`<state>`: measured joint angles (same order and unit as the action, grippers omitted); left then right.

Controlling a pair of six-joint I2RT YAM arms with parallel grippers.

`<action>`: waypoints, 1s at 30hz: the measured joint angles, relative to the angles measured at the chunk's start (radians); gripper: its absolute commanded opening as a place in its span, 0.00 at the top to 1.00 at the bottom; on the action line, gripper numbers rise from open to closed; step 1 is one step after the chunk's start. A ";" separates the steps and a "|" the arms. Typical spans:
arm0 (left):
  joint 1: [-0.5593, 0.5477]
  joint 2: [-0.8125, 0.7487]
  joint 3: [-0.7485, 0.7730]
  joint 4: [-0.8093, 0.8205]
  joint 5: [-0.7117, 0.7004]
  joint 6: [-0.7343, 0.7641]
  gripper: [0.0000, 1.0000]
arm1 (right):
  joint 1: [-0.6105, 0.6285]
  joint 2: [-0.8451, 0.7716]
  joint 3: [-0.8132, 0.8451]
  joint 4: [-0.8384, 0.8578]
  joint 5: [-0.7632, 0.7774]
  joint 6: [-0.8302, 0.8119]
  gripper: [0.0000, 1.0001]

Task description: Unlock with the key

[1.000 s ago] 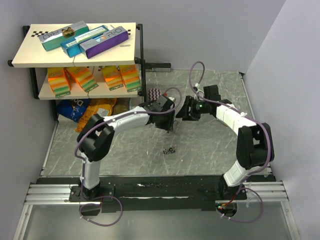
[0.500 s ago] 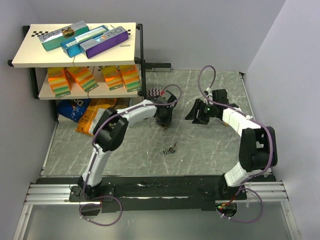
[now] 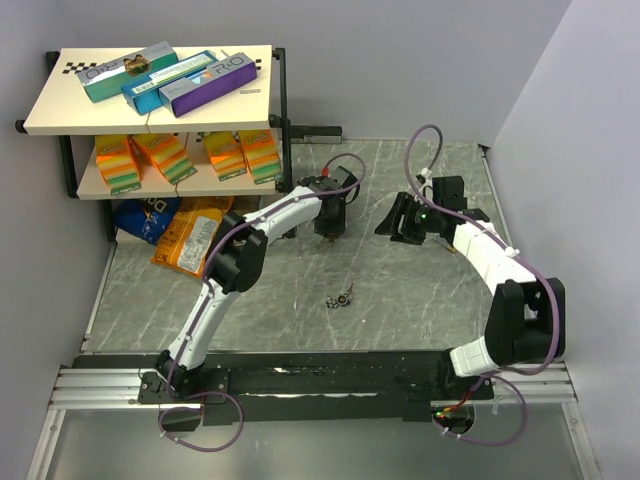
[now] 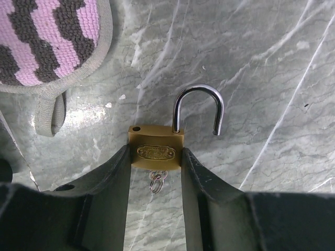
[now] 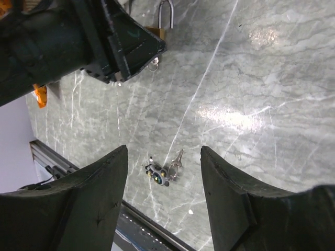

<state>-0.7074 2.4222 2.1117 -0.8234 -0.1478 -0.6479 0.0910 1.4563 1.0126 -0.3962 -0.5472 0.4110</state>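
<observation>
My left gripper (image 4: 155,150) is shut on the brass padlock (image 4: 156,148), pinching its body from both sides just above the marble table. The steel shackle (image 4: 198,104) stands sprung open, with one end free. A small silver key (image 4: 155,182) with its ring sticks out of the padlock's underside. A second small key bunch (image 3: 342,298) with a round fob lies loose on the table nearer the arm bases. To the right of the left gripper (image 3: 328,222), my right gripper (image 3: 397,222) hangs open and holds nothing. Far below its fingers lies the key bunch (image 5: 165,171).
A purple and black striped knitted pad (image 4: 47,36) lies just left of the padlock. A two-level shelf rack (image 3: 160,95) with boxes stands at the back left, with snack bags (image 3: 185,238) on the table under it. The table's front rail (image 5: 49,159) runs below.
The left arm has carried the padlock a little farther from the bases. The right gripper has drawn back to the right, away from the left gripper, and its jaws stand slightly wider.
</observation>
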 measured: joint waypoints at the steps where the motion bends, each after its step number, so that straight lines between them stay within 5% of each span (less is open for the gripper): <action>1: 0.002 0.000 0.000 0.000 0.000 0.000 0.77 | 0.000 -0.013 -0.002 -0.004 0.006 0.000 0.35; 5: 0.002 0.000 0.000 0.000 0.000 0.000 0.51 | -0.002 -0.069 -0.014 -0.021 0.031 0.000 0.34; 16: 0.004 -0.016 -0.030 0.041 0.011 -0.019 0.30 | -0.010 -0.149 -0.087 -0.054 0.081 -0.003 0.33; 23: 0.001 -0.042 -0.066 0.080 0.021 -0.013 0.02 | -0.011 -0.256 -0.130 -0.061 0.096 -0.029 0.34; 30: -0.018 -0.201 -0.204 0.200 0.037 0.030 0.04 | -0.011 -0.348 -0.172 -0.058 0.126 -0.038 0.34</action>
<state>-0.7250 2.2208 1.9072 -0.6239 -0.1104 -0.6178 0.0803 1.1088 0.8410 -0.4545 -0.4213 0.3733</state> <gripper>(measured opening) 0.967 0.659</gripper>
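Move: The left fingers still pinch the unlocked padlock by its sides, its middle practically at the hand point, right at the table. From this hand, the striped mitt lies about 9 cm ahead and 6 cm left, the shelf foot some 11 cm left and level with it, and the loose keychain roughly 16 cm back and 2 cm right. From the open right hand, the padlock lies about 6 cm ahead, 13 cm left and 11 cm below. The left fingers let go of the padlock, spreading from both its sides to almost fully open while the hand stays nearly in place; only then does it lift about 5 cm, quickening and tilting some 10 degrees, with a small drift to the right. Meanwhile the empty right hand, fingers still open, draws back about 5 cm and some 3 cm right, away from the padlock, ending slightly higher. ##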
